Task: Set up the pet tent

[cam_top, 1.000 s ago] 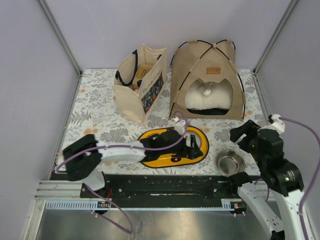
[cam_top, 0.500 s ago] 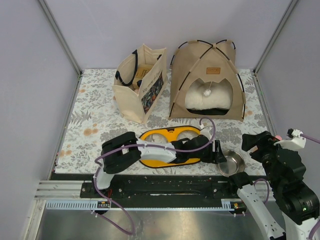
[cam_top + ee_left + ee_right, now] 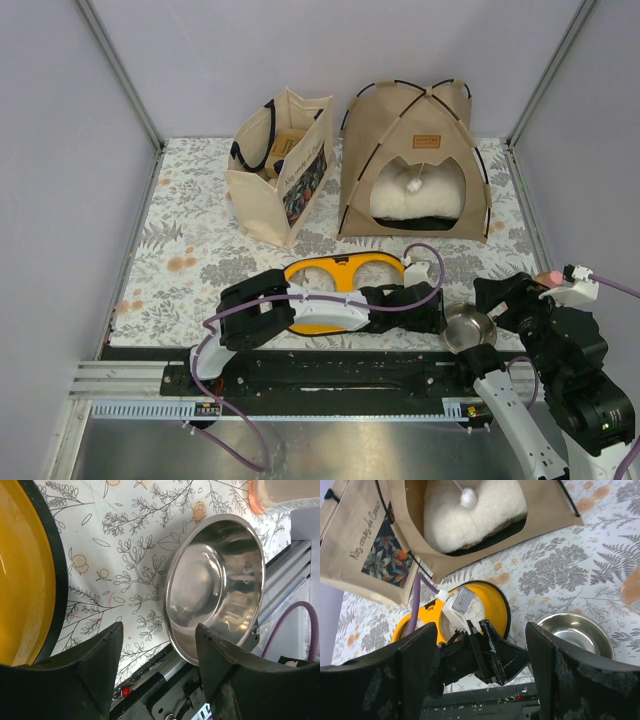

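The pet tent (image 3: pixel 415 165) stands upright at the back right, a tan dome with black poles and an arched doorway. A cream pillow (image 3: pixel 410 205) and a white pompom (image 3: pixel 414 184) show inside it. In the right wrist view the tent (image 3: pixel 555 505) fills the top. My left gripper (image 3: pixel 437 310) lies low at the front, far from the tent, against a steel bowl (image 3: pixel 468 327). Its jaws are open (image 3: pixel 159 652); the bowl's tilted rim (image 3: pixel 172 630) sits between the fingers, close to the right one. My right gripper (image 3: pixel 503 293) hovers open and empty (image 3: pixel 482 667) just right of the bowl.
A beige tote bag (image 3: pixel 280 165) with black handles stands left of the tent. A yellow two-hole bowl holder (image 3: pixel 340 290) lies in front, under my left arm. A black rail (image 3: pixel 320 375) runs along the table's near edge. A pinkish rounded thing (image 3: pixel 280 495) sits beyond the bowl.
My left arm swung right from the yellow holder to the steel bowl and its jaws narrowed. The right arm drew back toward the right front.
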`<state>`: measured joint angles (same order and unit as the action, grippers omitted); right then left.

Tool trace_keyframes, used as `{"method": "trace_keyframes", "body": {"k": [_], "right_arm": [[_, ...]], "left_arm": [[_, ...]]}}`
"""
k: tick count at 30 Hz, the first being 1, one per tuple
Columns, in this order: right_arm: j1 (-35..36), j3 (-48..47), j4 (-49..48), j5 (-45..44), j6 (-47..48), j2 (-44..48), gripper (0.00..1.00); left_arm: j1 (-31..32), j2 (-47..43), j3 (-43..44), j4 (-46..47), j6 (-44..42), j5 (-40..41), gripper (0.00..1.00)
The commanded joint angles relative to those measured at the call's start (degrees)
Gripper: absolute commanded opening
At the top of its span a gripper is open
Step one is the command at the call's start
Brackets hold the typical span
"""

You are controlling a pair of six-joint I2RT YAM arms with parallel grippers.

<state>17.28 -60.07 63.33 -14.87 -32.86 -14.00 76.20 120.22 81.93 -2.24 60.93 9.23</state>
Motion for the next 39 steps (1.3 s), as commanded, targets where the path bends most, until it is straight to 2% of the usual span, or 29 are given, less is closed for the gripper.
{"method": "trace_keyframes", "body": {"k": [1,5,11,16,19,22,24,25,29,32,39], "right_arm": [[1.3,0.8,-1.0,2.7,0.4,0.2,0.8],[1.7,1.2,-1.2,3.0,0.5,-0.1,0.8],[1.9,2.7,-1.4,3.2,0.5,-0.2,0.8],[1.9,2.8,-1.3,3.0,1.0,-1.0,0.8],[1.9,2.3,-1.4,2.7,1.2,-1.6,0.8],[1.9,2.0,-1.5,1.6,1.4,-1.7,0.81],[2.0,1.8,-1.5,0.2,1.7,-2.1,0.81],[2.0,1.6,-1.7,-0.2,2.0,-2.4,0.81],[1.9,2.4,-3.2,0.4,3.0,-3.8,0.82],[1.9,3.7,-5.1,7.5,5.5,-6.1,0.81],[1.9,1.2,-5.9,11.2,6.1,-12.3,0.82]], "left_arm": [[1.0,-3.7,-1.0,0.2,0.8,4.5,0.63],[1.1,-3.1,0.2,-0.1,0.5,5.2,0.65],[1.0,4.5,9.0,-3.0,-1.0,2.8,0.65],[0.4,7.0,12.4,-5.2,-0.4,2.4,0.47],[-0.1,6.4,11.1,-7.1,-0.3,2.6,0.4],[-0.7,4.9,7.6,-5.8,-1.0,1.0,0.24],[-1.4,4.0,5.5,-3.4,-1.9,-1.8,0.06],[-1.9,3.3,4.1,-2.0,-2.2,-3.1,0.0],[-5.0,-1.8,-0.3,2.0,-5.8,-8.3,0.0],[-8.3,-7.4,-3.8,5.5,-8.5,-13.4,0.0],[-15.6,-20.0,-7.2,0.5,-16.1,-16.0,0.0]]}}
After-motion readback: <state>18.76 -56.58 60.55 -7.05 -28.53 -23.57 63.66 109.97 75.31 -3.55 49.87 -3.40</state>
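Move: The steel bowl's middle lies about 7 cm to the left hand's right, level with it fore and aft and some 3 cm below. The yellow tray is centred about 21 cm left and 7 cm ahead; the pink-capped bottle stands some 17 cm right and 5 cm ahead. From the right hand the bowl is about 26 cm below, 4 cm right and 1 cm ahead. Left hand eases right, pinches bowl's left rim, carries it 11 cm left-up-forward while open right hand drifts left-down. ##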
